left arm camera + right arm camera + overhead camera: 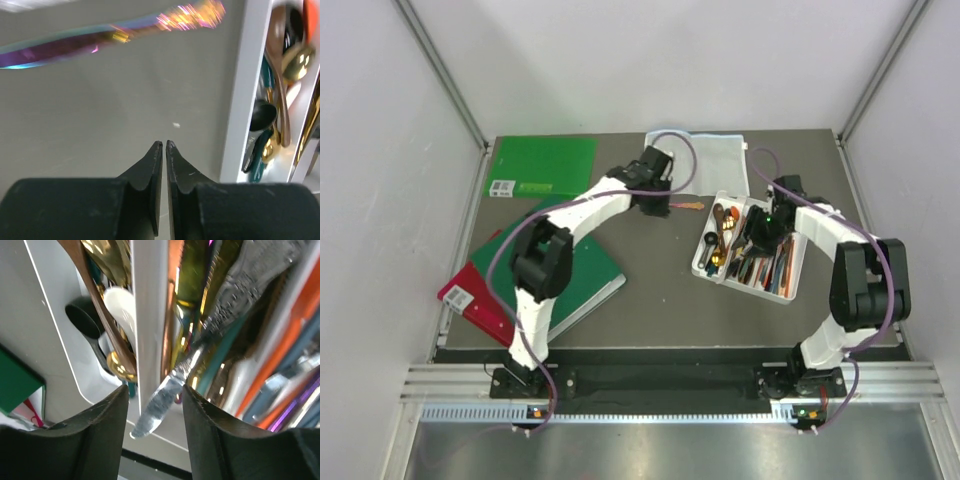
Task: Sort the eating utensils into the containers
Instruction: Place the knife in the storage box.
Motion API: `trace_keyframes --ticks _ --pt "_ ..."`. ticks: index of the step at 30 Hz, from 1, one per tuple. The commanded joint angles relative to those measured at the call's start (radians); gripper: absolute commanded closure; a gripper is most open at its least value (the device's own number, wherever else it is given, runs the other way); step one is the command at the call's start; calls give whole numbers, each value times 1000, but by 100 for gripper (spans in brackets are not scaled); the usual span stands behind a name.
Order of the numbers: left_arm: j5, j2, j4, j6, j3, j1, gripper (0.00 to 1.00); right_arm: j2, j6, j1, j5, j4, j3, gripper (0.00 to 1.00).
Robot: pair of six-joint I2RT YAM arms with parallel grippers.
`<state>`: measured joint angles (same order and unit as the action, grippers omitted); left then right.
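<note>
The white tray [702, 264] sits right of centre, holding several spoons, knives and chopsticks. An iridescent knife [688, 206] lies on the table just left of the tray. My left gripper [657, 205] hovers beside that knife. In the left wrist view the left gripper [164, 143] is shut and empty, the knife [100, 42] lies ahead of it, and the tray wall [245, 100] stands to the right. My right gripper [757, 240] is over the tray. Its jaws [154, 389] stand open around the tip of a silver knife [165, 395] beside a divider [149, 315], touching neither side.
A green book [542, 165] lies at the back left. Another green book [585, 285] rests on a red one [460, 295] at the front left. A white mesh pouch [705, 160] lies behind the tray.
</note>
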<state>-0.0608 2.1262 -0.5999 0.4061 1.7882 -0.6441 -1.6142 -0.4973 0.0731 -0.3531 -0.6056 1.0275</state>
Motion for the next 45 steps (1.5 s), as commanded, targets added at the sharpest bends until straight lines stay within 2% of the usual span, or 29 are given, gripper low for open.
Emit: trace_keyframes --ticks 1,6,15,23,26,30,35,38,39,41,45 --pt "90 -176 97 -19 -44 4 88 -56 -36 42 74 26 98 55" --pt "115 -190 57 -30 -49 8 89 -92 -52 57 134 -34 149 58" --pt "90 -210 65 -46 -105 18 90 -27 -70 65 154 -95 141 57" --pt "92 -219 68 -56 -121 21 91 -104 -70 83 190 -124 155 58" --pt "98 -230 68 -58 -138 24 91 -134 -67 88 206 -140 166 61" --pt "96 -242 78 -59 -159 26 91 -142 -73 86 235 -143 167 73" --pt "93 -241 81 -61 -162 26 91 -188 -69 90 221 -128 169 69" --pt "95 -239 78 -66 -161 29 91 -196 -73 91 218 -121 174 78" --pt "95 -239 78 -67 -161 29 91 -197 -72 90 223 -120 177 89" --pt "93 -241 78 -69 -164 31 91 -197 -70 93 227 -117 187 98" --pt "87 -238 77 -69 -167 34 91 -193 -55 96 258 -131 227 100"
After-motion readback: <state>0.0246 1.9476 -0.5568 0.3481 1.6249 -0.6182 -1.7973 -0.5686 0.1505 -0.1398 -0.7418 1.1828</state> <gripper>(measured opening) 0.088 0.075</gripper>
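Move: The silver knife lies on the pile in the storage box, its middle about 3 cm ahead of the right hand, 2 cm to its right and 3 cm below. From the same hand, the teal handle is 3 cm ahead and 4 cm right, the orange fork some 4 cm ahead and 8 cm right, and the black ladle 3 cm ahead and 9 cm left. The silver knife is roughly 22 cm right of the left hand and 5 cm nearer the base. The silver knife is pinched at its neck by the right fingers, which begin half open and shut late. The right hand first eases forward about 2 cm and back again, then sinks some 3 cm onto the knife while its fingers tilt to point more steeply down. The empty left hand rises, then partly sinks back, shifting about 4 cm left, its fingers nearly shut. ##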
